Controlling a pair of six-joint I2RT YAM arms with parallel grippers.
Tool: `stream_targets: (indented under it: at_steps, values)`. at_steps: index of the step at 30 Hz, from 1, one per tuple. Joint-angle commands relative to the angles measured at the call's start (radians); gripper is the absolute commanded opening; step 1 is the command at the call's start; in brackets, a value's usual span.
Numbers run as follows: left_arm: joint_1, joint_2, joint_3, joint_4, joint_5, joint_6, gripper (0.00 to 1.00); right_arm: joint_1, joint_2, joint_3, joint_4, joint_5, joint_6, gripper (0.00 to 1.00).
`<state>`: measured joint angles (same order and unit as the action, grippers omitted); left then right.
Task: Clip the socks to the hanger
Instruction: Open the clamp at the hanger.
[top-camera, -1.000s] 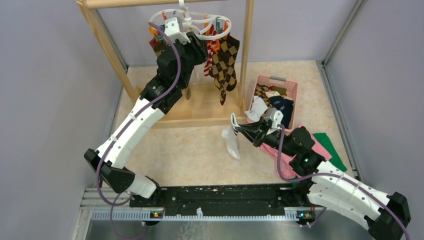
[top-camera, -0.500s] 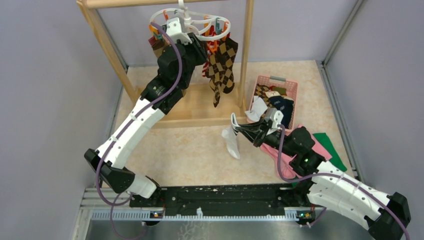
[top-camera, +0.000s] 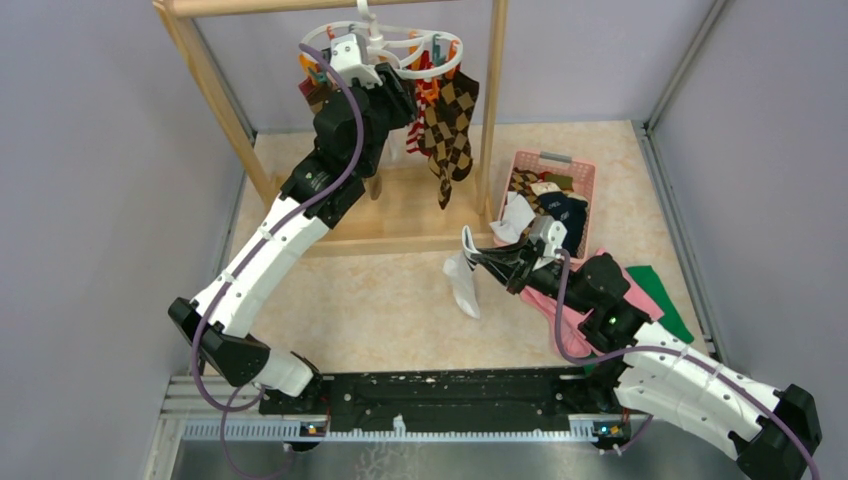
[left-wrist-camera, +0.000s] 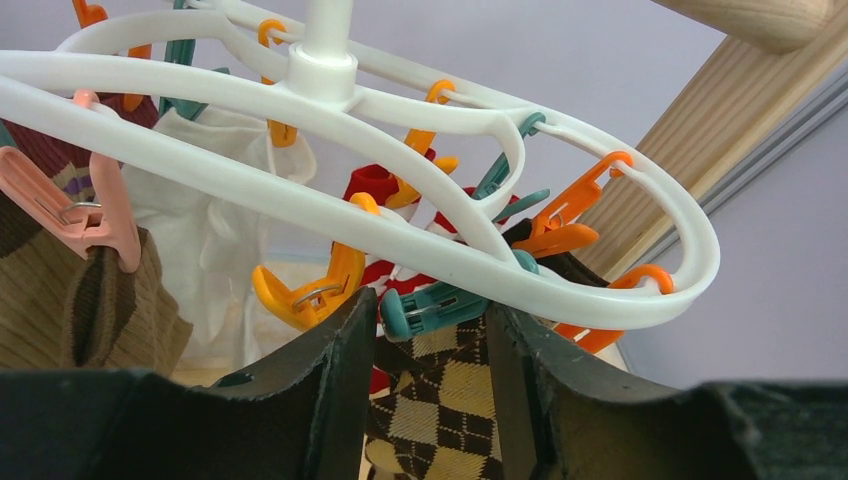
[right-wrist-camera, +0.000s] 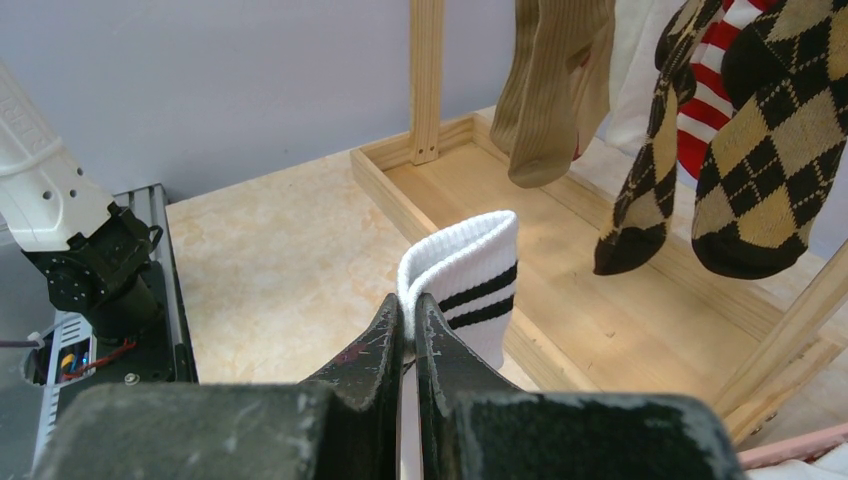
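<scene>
The white oval hanger (top-camera: 400, 45) hangs from the wooden rack's top bar and carries several socks. My left gripper (top-camera: 408, 92) is raised under its ring (left-wrist-camera: 400, 225). Its jaws stand open with a teal clip (left-wrist-camera: 440, 305) between the fingertips (left-wrist-camera: 430, 310). A brown-tan argyle sock (left-wrist-camera: 440, 400) hangs behind that clip. A white sock (left-wrist-camera: 210, 210), a brown sock (left-wrist-camera: 90, 300) and a red-white striped sock (right-wrist-camera: 715, 90) also hang there. My right gripper (right-wrist-camera: 408, 305) is shut on the cuff of a white sock with two black stripes (right-wrist-camera: 470, 280), held above the table (top-camera: 463, 285).
A pink basket (top-camera: 585, 170) with several more socks stands at the right of the wooden rack (top-camera: 490, 110). The rack's low base tray (top-camera: 400, 215) lies under the hanger. A pink cloth (top-camera: 570, 320) and a green cloth (top-camera: 660, 300) lie under my right arm.
Half a second ago the hanger and argyle sock had swung left; they are back where they hung before. My right arm and its white sock have not moved.
</scene>
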<state>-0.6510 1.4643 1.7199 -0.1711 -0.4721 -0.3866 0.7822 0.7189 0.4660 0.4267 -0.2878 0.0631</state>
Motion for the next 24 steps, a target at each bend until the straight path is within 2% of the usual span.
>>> stream_targets:
  at_steps: [1,9,18,24]
  values:
    - [0.0,-0.012,0.013,0.051,-0.022,0.017,0.51,-0.004,-0.018,0.019,0.045,0.008,-0.006,0.0]
    - [0.0,0.013,0.039,0.041,-0.022,0.025,0.5,-0.004,-0.02,0.016,0.046,0.009,-0.007,0.0]
    - [-0.002,0.008,0.038,0.043,-0.022,0.032,0.25,-0.003,-0.022,0.014,0.046,0.009,-0.008,0.0]
    - [-0.002,-0.006,0.027,0.049,-0.03,0.045,0.21,-0.004,-0.017,0.016,0.046,0.005,-0.008,0.0]
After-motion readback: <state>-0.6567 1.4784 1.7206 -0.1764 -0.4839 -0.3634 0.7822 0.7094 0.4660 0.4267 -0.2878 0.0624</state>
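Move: Between the left hand's half-open fingertips sits the teal clamp on the near rim of the hanger, about 1 cm ahead and 1 cm up. The empty yellow clamp is roughly 4 cm to the hand's left and 1 cm ahead; the pair of orange clamps at the rim's end starts some 7 cm right and 3 cm ahead. From the right hand, the teal clamp is about 21 cm ahead, 12 cm left and 20 cm up. Squeezing the teal clamp is nearly all the left hand does: after a short hold almost in place, its fingers close from half open to about a quarter and pinch the clamp's handles from both sides, the gripper's effort rising. The hand sinks barely 1 cm meanwhile and still points forward. ##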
